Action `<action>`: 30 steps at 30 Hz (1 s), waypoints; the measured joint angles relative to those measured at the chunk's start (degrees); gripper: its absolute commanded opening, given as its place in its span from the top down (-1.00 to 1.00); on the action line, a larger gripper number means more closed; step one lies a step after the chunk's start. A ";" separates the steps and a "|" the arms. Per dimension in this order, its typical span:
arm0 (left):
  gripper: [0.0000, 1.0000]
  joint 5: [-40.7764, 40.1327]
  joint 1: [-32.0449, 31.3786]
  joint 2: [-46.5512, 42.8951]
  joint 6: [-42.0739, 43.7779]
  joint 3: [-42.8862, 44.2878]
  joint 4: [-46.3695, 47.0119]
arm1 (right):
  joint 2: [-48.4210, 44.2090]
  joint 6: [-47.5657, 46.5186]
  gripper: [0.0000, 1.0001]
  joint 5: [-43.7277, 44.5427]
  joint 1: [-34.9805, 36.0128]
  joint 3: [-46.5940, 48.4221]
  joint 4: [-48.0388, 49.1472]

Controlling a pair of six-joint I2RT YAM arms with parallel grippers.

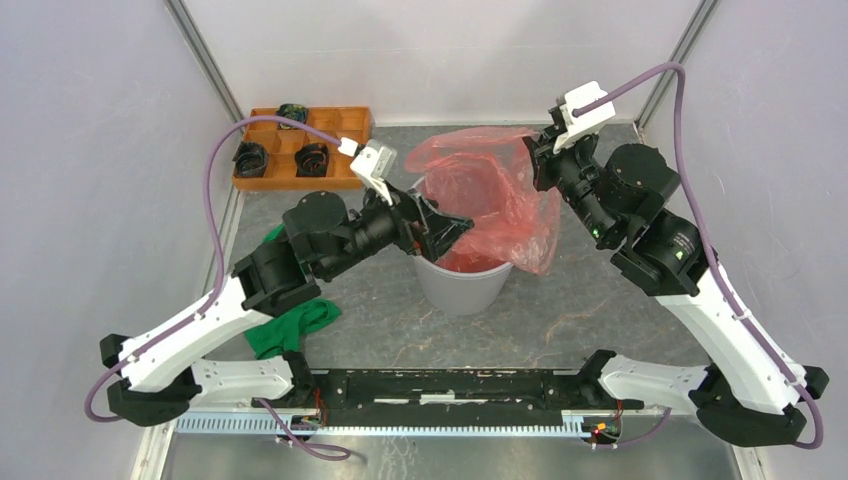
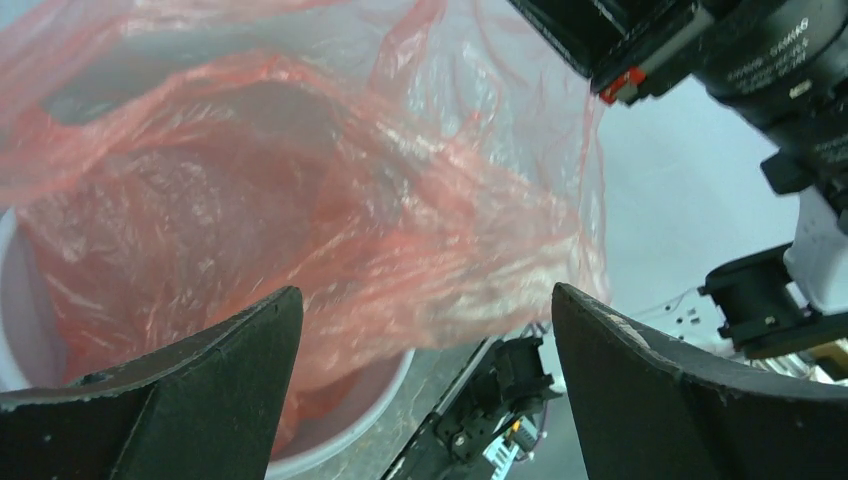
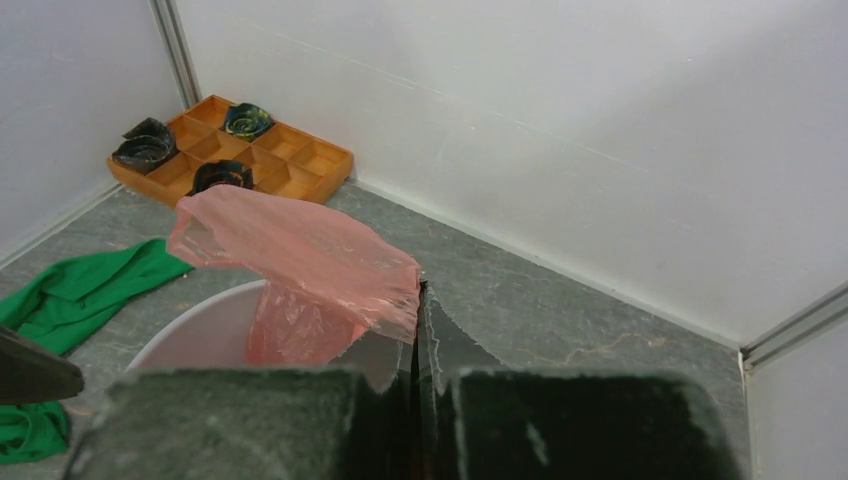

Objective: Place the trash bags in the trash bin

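Note:
The trash bag (image 1: pixel 500 195) is a thin red-orange sheet, partly stuffed into the trash bin (image 1: pixel 465 285) and partly spilling over its far right rim. My left gripper (image 1: pixel 450 228) hovers open over the bin's left side. In the left wrist view its black fingers (image 2: pixel 200 390) stand wide apart before the bag (image 2: pixel 300 200), gripping nothing, with the bin's rim (image 2: pixel 340 440) below. My right gripper (image 1: pixel 532 168) is shut on the bag's upper edge behind the bin. The right wrist view shows the film (image 3: pixel 300 250) pinched at the jaw tips (image 3: pixel 420 300) above the rim (image 3: pixel 190 320).
A brown wooden tray (image 1: pixel 300 150) with small black rolls sits at the back left. A green cloth (image 1: pixel 295 325) lies on the table left of the bin, under my left arm. White walls and metal posts close in the table on three sides.

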 measured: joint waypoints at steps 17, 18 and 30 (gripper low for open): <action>-0.57 -1.77 0.39 19.69 -19.87 13.20 0.50 | -2.25 1.97 0.99 -2.10 0.00 -4.39 5.18; -0.55 -2.60 0.46 19.93 -20.79 13.20 0.04 | -2.73 1.97 0.99 -2.12 0.00 -4.81 5.57; -0.17 -1.53 4.13 24.87 -24.11 17.27 -1.27 | -4.96 1.95 0.98 -3.15 0.00 -6.47 8.11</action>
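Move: My open left hand is reaching for the loose upper part of the red trash bag, about 6 cm ahead, 8 cm to its right and 5 cm lower. The trash bin's middle is roughly 5 cm ahead of my left hand, 3 cm right and 28 cm down. My right hand already pinches the bag's rim. From it the bin lies some 5 cm back, 13 cm left and 34 cm down, the bag's loose part 4 cm back and 8 cm left, about 11 cm below. I sweep my left hand over the bin to the right and forward, about 12 cm in all, mostly right at first and then forward, sinking slightly. Its wrist rolls some 25 degrees and its fingers narrow by about a third, coming up against the bag's film beside my right fingers. My right hand keeps its pinch on the rim, easing back and up a centimetre or so. ##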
